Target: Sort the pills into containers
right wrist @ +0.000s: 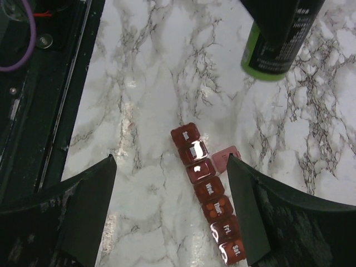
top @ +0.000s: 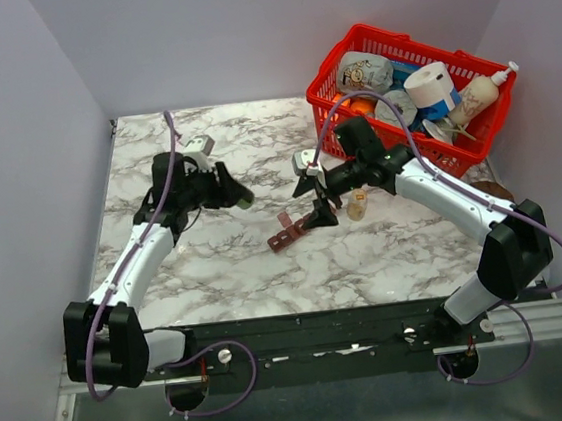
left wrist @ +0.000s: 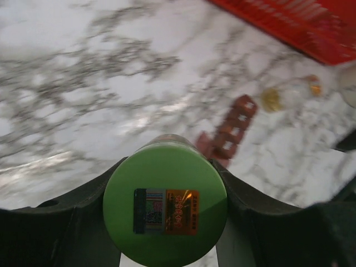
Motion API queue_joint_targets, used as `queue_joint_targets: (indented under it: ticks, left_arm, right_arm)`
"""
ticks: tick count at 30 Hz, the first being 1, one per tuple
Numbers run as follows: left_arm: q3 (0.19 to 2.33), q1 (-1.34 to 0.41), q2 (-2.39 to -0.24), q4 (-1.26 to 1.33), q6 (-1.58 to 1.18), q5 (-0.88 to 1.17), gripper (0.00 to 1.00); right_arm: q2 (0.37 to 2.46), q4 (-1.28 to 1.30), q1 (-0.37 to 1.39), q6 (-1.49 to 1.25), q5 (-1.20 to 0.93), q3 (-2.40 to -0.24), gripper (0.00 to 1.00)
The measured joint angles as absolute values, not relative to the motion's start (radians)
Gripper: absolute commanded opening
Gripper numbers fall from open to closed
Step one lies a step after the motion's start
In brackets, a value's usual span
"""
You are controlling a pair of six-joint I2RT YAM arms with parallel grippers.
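The containers are one reddish-brown strip of day-marked cells point(right wrist: 208, 192) lying on the marble, also seen from above point(top: 288, 233) and in the left wrist view point(left wrist: 228, 133). One cell's lid point(right wrist: 225, 157) stands open to the side. Small orange pills point(right wrist: 218, 207) show inside the Thur cell. My right gripper point(right wrist: 170, 158) hangs open above the strip, its fingers point(right wrist: 83, 206) either side of it and touching nothing. My left gripper point(left wrist: 165, 167) is shut on a green bottle point(left wrist: 165, 211), held to the left of the strip point(top: 242, 197).
A red wire basket point(top: 411, 91) full of bottles and rolls stands at the back right. A small clear bottle with a yellowish top point(top: 358, 204) stands just right of the strip. White walls close in the marble table point(top: 217, 267).
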State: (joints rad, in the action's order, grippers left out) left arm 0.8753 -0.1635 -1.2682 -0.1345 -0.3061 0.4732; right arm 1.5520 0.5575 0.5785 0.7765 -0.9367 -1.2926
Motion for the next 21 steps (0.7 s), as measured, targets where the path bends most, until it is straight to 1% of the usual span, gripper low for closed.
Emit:
queue_joint_targets:
  ticks: [4, 6, 12, 15, 17, 18, 20, 21]
  left_arm:
    - [0.926, -0.327, -1.261, -0.131, -0.381, 0.582, 0.00]
    - [0.935, -0.379, -1.261, -0.113, -0.428, 0.608, 0.00]
    - [0.943, -0.419, -1.291, 0.007, -0.589, 0.618, 0.00]
    - [0.944, -0.424, -1.319, 0.051, -0.652, 0.617, 0.00]
    - [0.944, -0.436, -1.341, 0.068, -0.686, 0.616, 0.00]
    - [0.944, -0.442, -1.348, 0.071, -0.697, 0.613, 0.00]
    - [0.943, -0.457, -1.358, 0.073, -0.721, 0.609, 0.00]
    - [0.942, -0.463, -1.358, 0.073, -0.733, 0.606, 0.00]
  right_arm:
    - [1.551, 0.521, 0.579, 0.699, -0.932, -1.293, 0.89]
    - [1.549, 0.485, 0.579, 0.638, -0.922, -1.292, 0.89]
    - [1.492, 0.358, 0.578, 0.477, -0.837, -1.238, 0.88]
    - [1.470, 0.306, 0.574, 0.428, -0.808, -1.206, 0.84]
    - [1.465, 0.275, 0.567, 0.396, -0.801, -1.184, 0.79]
    - [1.465, 0.262, 0.565, 0.381, -0.799, -1.177, 0.70]
    - [1.467, 0.245, 0.562, 0.350, -0.793, -1.172, 0.56]
    - [1.468, 0.236, 0.558, 0.339, -0.790, -1.172, 0.51]
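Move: Already gripped by the left fingers, the green pill bottle is headed for the open right gripper, roughly 16 cm to the left hand's right, 7 cm back and 3 cm higher. From the right hand, the bottle is about 16 cm left, 7 cm ahead and 3 cm lower; the red pill organizer lies some 4 cm ahead, 2 cm left and 18 cm below, and the clear jar some 7 cm ahead, 13 cm right and 15 cm below. Swinging the held bottle over to the right gripper, the left hand travels about 14 cm right while drawing back and rising about 5 cm each, its left side rolling down some 20 degrees as it turns clockwise. The right hand eases roughly 3 cm forward and a little up, turns nearly 20 degrees clockwise, and its wide-open fingers begin closing around the bottle; whether they touch can't be seen. ##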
